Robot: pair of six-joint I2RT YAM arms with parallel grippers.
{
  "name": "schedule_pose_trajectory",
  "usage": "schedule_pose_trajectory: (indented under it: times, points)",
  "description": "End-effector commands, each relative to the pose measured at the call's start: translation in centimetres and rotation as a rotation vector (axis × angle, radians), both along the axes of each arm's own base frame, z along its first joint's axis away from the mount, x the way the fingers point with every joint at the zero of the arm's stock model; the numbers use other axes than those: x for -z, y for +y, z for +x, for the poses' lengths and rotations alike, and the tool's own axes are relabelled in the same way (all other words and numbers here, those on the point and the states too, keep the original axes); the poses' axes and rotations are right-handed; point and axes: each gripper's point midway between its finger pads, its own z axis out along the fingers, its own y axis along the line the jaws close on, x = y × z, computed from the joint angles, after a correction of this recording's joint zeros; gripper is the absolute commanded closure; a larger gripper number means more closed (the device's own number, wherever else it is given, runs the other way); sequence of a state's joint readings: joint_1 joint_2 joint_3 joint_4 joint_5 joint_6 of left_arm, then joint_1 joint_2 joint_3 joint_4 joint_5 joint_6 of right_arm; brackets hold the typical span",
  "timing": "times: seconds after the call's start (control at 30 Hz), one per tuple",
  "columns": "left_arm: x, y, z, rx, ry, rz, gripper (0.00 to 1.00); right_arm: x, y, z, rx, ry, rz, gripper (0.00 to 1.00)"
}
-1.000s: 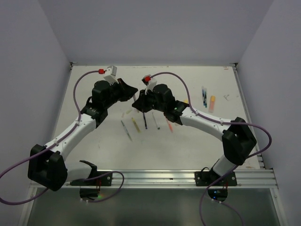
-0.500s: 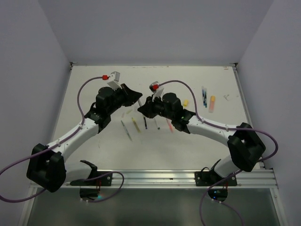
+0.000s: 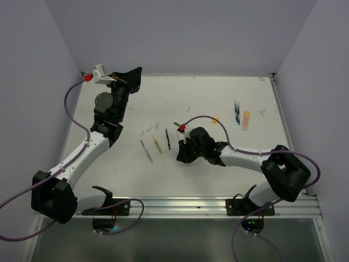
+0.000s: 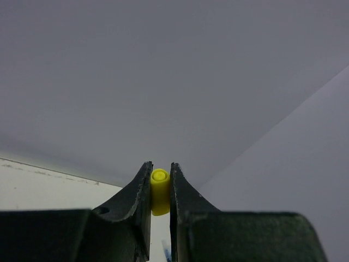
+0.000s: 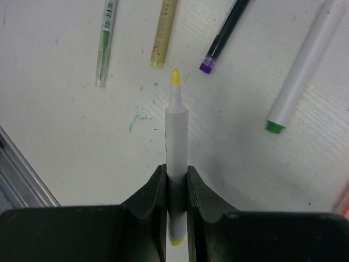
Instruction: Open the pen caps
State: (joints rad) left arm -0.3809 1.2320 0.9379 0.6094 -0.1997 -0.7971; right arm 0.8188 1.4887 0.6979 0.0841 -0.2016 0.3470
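My left gripper [image 4: 160, 173] is shut on a small yellow pen cap [image 4: 160, 192], held up in the air in front of the back wall. In the top view this left gripper [image 3: 133, 73] is raised over the table's far left corner. My right gripper [image 5: 176, 173] is shut on a white pen [image 5: 176, 131] whose bare yellow tip points away from the jaws, low over the table. From above, the right gripper [image 3: 182, 155] sits near the table's middle. Several other pens [image 3: 157, 144] lie just to its left.
Below the right gripper lie a clear green pen [image 5: 103, 49], a pale yellow pen [image 5: 163, 35], a dark pen with a purple end [image 5: 223, 38] and a white pen with a green end [image 5: 302, 76]. A blue pen [image 3: 237, 112] and an orange highlighter [image 3: 246, 120] lie at the far right.
The two grippers, close together over the pens before, have pulled apart. The left arm swung up and back to the left with the cap; the right arm dropped toward the near side with the pen.
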Motion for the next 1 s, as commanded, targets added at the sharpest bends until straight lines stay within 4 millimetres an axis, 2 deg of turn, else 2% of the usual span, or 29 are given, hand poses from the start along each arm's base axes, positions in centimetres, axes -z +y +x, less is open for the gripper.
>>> schedule_pose_trajectory:
  times: [0.0,0.03,0.1,0.13,0.17,0.2,0.23,0.37,0.4,0.47,0.5,0.53,0.57,0.6,0.67,0.77,0.97]
  points:
    - [-1.2,-1.2,0.6,0.036,-0.018,0.029,1.00,-2.9,-0.4,1.5,0.051,-0.074,-0.006,1.00]
    - [0.6,-2.0,0.9,0.076,0.048,0.067,1.00,-2.6,-1.3,1.6,0.076,-0.068,-0.048,1.00]
    - [3.1,-4.3,1.1,0.189,0.119,0.119,1.00,-3.1,-2.5,3.1,0.147,-0.100,-0.091,1.00]
    - [5.4,-5.3,1.0,0.235,0.199,0.147,1.00,-2.5,-3.5,3.6,0.180,-0.084,-0.123,1.00]
    - [6.7,-6.3,0.6,0.293,0.233,0.167,1.00,-2.5,-3.9,4.1,0.205,-0.074,-0.133,1.00]
    - [9.3,-7.2,0.3,0.330,0.303,0.190,1.00,-2.2,-5.1,5.0,0.252,-0.077,-0.163,1.00]
    - [10.5,-7.8,0.0,0.354,0.331,0.200,1.00,-1.5,-5.9,4.9,0.268,-0.061,-0.199,1.00]
    - [16.3,-10.6,-1.1,0.470,0.474,0.204,1.00,-1.1,-8.2,6.0,0.347,-0.011,-0.250,1.00]
    - [16.8,-11.7,-1.4,0.497,0.494,0.209,1.00,-1.1,-9.0,6.5,0.374,0.006,-0.245,1.00]
    - [18.2,-13.2,-1.0,0.515,0.532,0.224,1.00,-0.9,-9.3,7.0,0.386,0.018,-0.239,1.00]
    - [18.8,-14.4,-1.5,0.540,0.557,0.230,1.00,-0.8,-9.5,7.5,0.394,0.019,-0.242,1.00]
    - [19.3,-15.0,-1.4,0.550,0.579,0.236,1.00,-1.4,-9.2,7.9,0.390,0.020,-0.238,1.00]
    - [20.8,-15.8,-1.3,0.566,0.624,0.251,1.00,-0.8,-9.3,8.0,0.382,0.039,-0.261,1.00]
    - [20.5,-16.6,-1.3,0.579,0.638,0.271,1.00,-0.8,-9.1,8.1,0.377,0.051,-0.267,1.00]
    - [21.9,-17.0,-0.6,0.541,0.670,0.302,1.00,-1.3,-8.2,8.7,0.370,0.058,-0.242,1.00]
    - [22.7,-17.8,0.0,0.531,0.687,0.308,1.00,-1.7,-7.5,8.8,0.361,0.067,-0.219,1.00]
    - [26.6,-19.0,0.5,0.519,0.788,0.362,1.00,-0.7,-6.5,8.5,0.336,0.116,-0.188,1.00]
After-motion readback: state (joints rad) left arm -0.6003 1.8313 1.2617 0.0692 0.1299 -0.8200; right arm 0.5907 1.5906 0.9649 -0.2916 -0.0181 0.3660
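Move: The left hand, pinching the yellow cap, is bound for bare table about 20 cm to its right and 39 cm below. There the green cap lies 17 cm right and 1 cm back of the hand, the clear cap 21 cm right and 6 cm ahead. The right hand, holding the white pen, has the gap in the pen row 11 cm ahead and 6 cm right, 5 cm lower; the green-tipped marker is 4 cm left of that gap, the orange pen 3 cm right. Left sinks some 25 cm and swings right, pitching down, cap held; right carries the pen forward-right towards the gap. ##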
